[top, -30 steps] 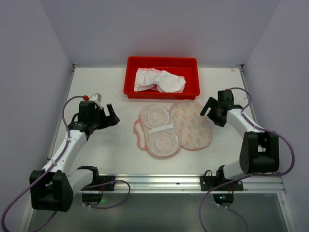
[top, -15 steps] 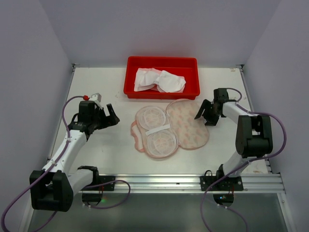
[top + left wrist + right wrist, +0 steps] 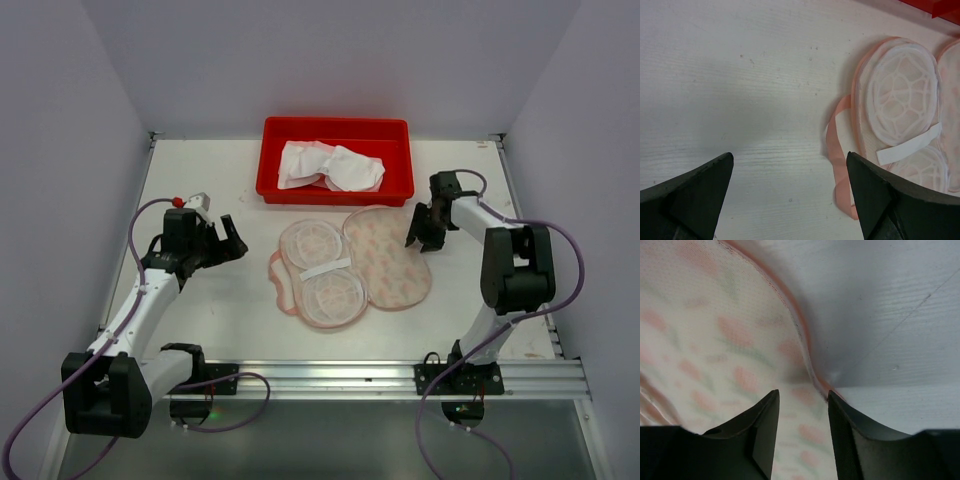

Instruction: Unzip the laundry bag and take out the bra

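The laundry bag (image 3: 392, 262) lies unzipped and spread flat at the table's middle, its patterned half on the right and its white-lined half (image 3: 322, 270) on the left. The bra (image 3: 330, 167) lies crumpled in the red tray (image 3: 335, 125) behind it. My right gripper (image 3: 416, 238) is down at the bag's right edge. In the right wrist view its jaws (image 3: 802, 395) stand half closed astride the bag's pink rim (image 3: 812, 371), with a gap still showing. My left gripper (image 3: 234, 241) hovers wide open left of the bag (image 3: 900, 95), nothing between its fingers (image 3: 790, 157).
A pink ribbon loop (image 3: 832, 145) trails from the bag's left side onto the white table. The red tray stands close behind the bag. Grey walls enclose the table on three sides. Cables run along both arms.
My right gripper has moved down and left onto the bag's right edge while its jaws narrowed. The bag has slid a little to the left. The left arm has not moved.
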`<state>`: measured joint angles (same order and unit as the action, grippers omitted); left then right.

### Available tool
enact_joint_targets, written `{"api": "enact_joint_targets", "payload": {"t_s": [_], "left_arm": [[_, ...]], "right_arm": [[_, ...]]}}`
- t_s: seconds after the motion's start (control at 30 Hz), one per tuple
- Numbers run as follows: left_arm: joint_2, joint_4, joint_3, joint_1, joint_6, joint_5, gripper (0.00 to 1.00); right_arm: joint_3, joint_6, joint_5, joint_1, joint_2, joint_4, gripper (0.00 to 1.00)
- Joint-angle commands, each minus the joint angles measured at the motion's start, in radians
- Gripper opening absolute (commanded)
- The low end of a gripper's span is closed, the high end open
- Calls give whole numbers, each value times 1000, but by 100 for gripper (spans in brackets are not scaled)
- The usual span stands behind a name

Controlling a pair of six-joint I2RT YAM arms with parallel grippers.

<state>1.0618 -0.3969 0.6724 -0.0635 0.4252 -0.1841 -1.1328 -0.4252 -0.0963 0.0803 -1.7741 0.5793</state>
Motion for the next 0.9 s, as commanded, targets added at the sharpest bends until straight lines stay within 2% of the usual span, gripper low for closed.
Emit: {"api": "enact_joint_targets", "payload": {"t_s": [0.0,0.03,0.17,0.2,0.23,0.33,0.5,0.63,0.77,0.87], "left_arm": [[-8,36,0,11,-28,-11,98],[-8,36,1,11,-28,-11,98],[-8,36,0,11,-28,-9,98],[-8,36,0,11,-28,-9,98],[-8,36,0,11,-28,-9,98],[-8,36,0,11,-29,-8,98],[-5,36,0,11,-28,-12,98],[-5,38,0,11,-28,-15,98],[-11,36,1,11,-29,-12,98],[-11,38,0,13,-28,-11,98]], "right_arm": [[-41,40,-6,24,-19,63,45],[-38,40,-13,24,-21,57,38],[-54,46,-37,36,-39,76,29],[-53,51,-39,36,-39,76,24],[-50,52,-43,36,-38,74,12],[-32,54,-46,39,-28,70,0],[30,22,-8,84,30,57,0],[114,-46,1,223,103,34,0],[189,-127,-37,311,153,-31,0],[215,-188,50,345,176,-59,0]]}}
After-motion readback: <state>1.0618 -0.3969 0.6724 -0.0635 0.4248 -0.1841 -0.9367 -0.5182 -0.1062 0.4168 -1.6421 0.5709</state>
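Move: The laundry bag's flap lies open under my right hand. Its right-hand edge is practically at my half-open fingertips, about 1 cm below and 1 cm back. The bag's ringed half lies some 27 cm to my left and 7 cm nearer me. The red bin is centred about 25 cm ahead and 24 cm left. From my raised left hand, that flap edge is roughly 51 cm to the right, 2 cm back and 9 cm lower. I ease my right hand down about 1 cm, drifting slightly back and left, and close my fingers fully on the flap's edge, pinching the thin cloth. Then, staying low, I speed up and drag that edge diagonally left and back across the table, about 13 cm in all, my wrist turning some 15 degrees counter-clockwise. ##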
